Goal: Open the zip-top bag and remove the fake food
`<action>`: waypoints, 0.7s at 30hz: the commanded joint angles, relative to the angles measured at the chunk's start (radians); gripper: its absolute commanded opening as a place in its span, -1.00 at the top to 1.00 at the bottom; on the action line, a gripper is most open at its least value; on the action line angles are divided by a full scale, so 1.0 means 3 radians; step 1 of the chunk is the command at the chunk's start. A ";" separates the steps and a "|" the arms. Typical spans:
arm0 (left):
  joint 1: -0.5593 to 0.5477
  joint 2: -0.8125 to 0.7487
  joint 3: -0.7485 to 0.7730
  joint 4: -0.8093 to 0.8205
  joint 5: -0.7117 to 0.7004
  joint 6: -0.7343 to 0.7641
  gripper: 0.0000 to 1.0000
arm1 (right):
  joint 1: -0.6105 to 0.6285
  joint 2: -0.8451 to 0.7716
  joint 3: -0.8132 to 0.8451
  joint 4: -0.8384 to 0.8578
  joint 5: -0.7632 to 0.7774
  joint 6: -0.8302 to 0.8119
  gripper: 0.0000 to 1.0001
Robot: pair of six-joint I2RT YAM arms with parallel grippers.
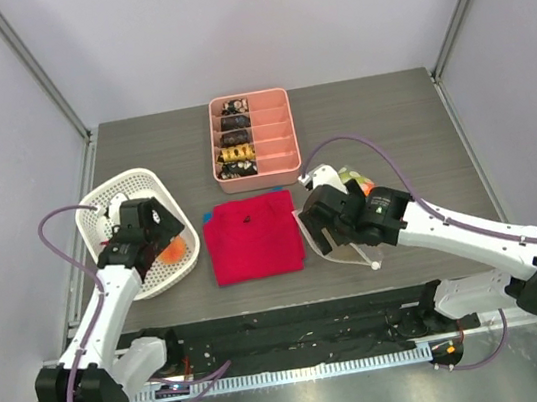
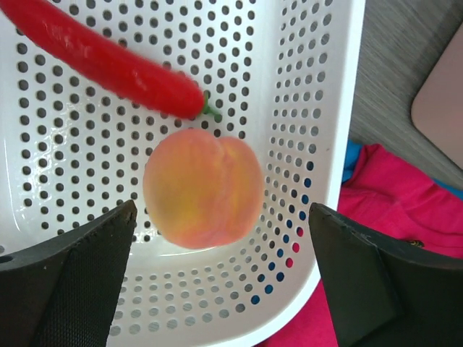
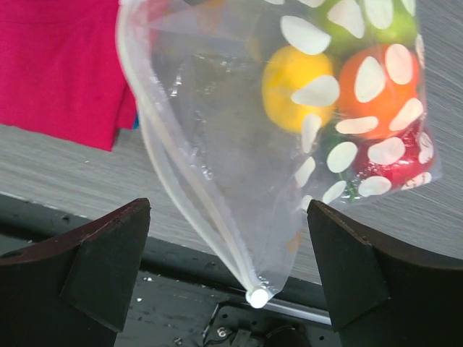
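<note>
The zip-top bag [image 3: 217,144] is clear with white dots and lies just right of the table's middle. Its white slider [image 3: 257,296] sits at the near corner. Inside it I see fake food: a yellow fruit [image 3: 289,87], an orange [image 3: 369,87], a green piece [image 3: 347,22] and a red piece [image 3: 398,159]. My right gripper [image 3: 228,275] is open, with the slider corner below, clear of its fingers. My left gripper [image 2: 221,275] is open over the white basket [image 2: 318,108]. A peach [image 2: 202,188] and a red chili [image 2: 108,61] lie in that basket, free of the fingers.
A red cloth [image 1: 252,236] lies between the basket [image 1: 124,180] and the bag [image 1: 357,251]. A pink divided tray [image 1: 290,127] with dark and gold pieces stands at the back. A black rail [image 1: 296,318] runs along the near edge.
</note>
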 commanded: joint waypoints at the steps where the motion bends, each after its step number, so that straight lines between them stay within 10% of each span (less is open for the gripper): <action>1: 0.0023 -0.0134 0.0198 -0.0040 0.0034 -0.0009 -1.00 | 0.0004 0.0060 -0.0075 -0.0023 0.0368 0.0046 -0.85; 6: 0.0017 -0.0435 0.0219 -0.0016 0.0421 0.0093 -0.97 | -0.0001 0.0101 -0.0132 0.0074 0.0332 0.0036 -0.54; 10: -0.0207 -0.0670 0.0040 0.0771 0.1789 0.0155 -0.75 | -0.0001 0.0101 -0.0183 0.0069 0.0465 0.0061 -0.32; 17: -0.1903 -0.0318 0.0015 0.1870 0.1614 0.0257 -0.08 | -0.0113 0.0137 -0.0168 0.0059 0.0521 0.0148 0.30; 21: -0.2797 -0.0109 -0.0235 0.2806 0.1272 0.0547 0.23 | -0.0277 0.0051 -0.0051 0.0166 0.0205 0.0179 0.97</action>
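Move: The left hand, empty, hangs over the bin with the peach some 5 cm beneath it. The bag's open mouth lies about 40 cm to its right and 5 cm back; on the way, the red shirt is roughly 20 cm right, straight level. From the right hand, the mouth's upper edge is about 3 cm below, 2 cm right and 1 cm ahead. The yellow fruit lies about 10 cm ahead and 7 cm right of that hand, 12 cm down. The right hand sinks about 2 cm while easing some 3 cm to the right, with a slight tilt, and its wide-open fingers shut on the upper edge of the bag's mouth, pinching the film between their tips. Meanwhile the left hand rises out of the bin, away from the released peach, then sweeps quickly some 26 cm right over the red shirt towards the bag, climbing about 11 cm and drawing back about 8 cm, its wrist turning some 60 degrees clockwise and its fingers closing to under half open. ##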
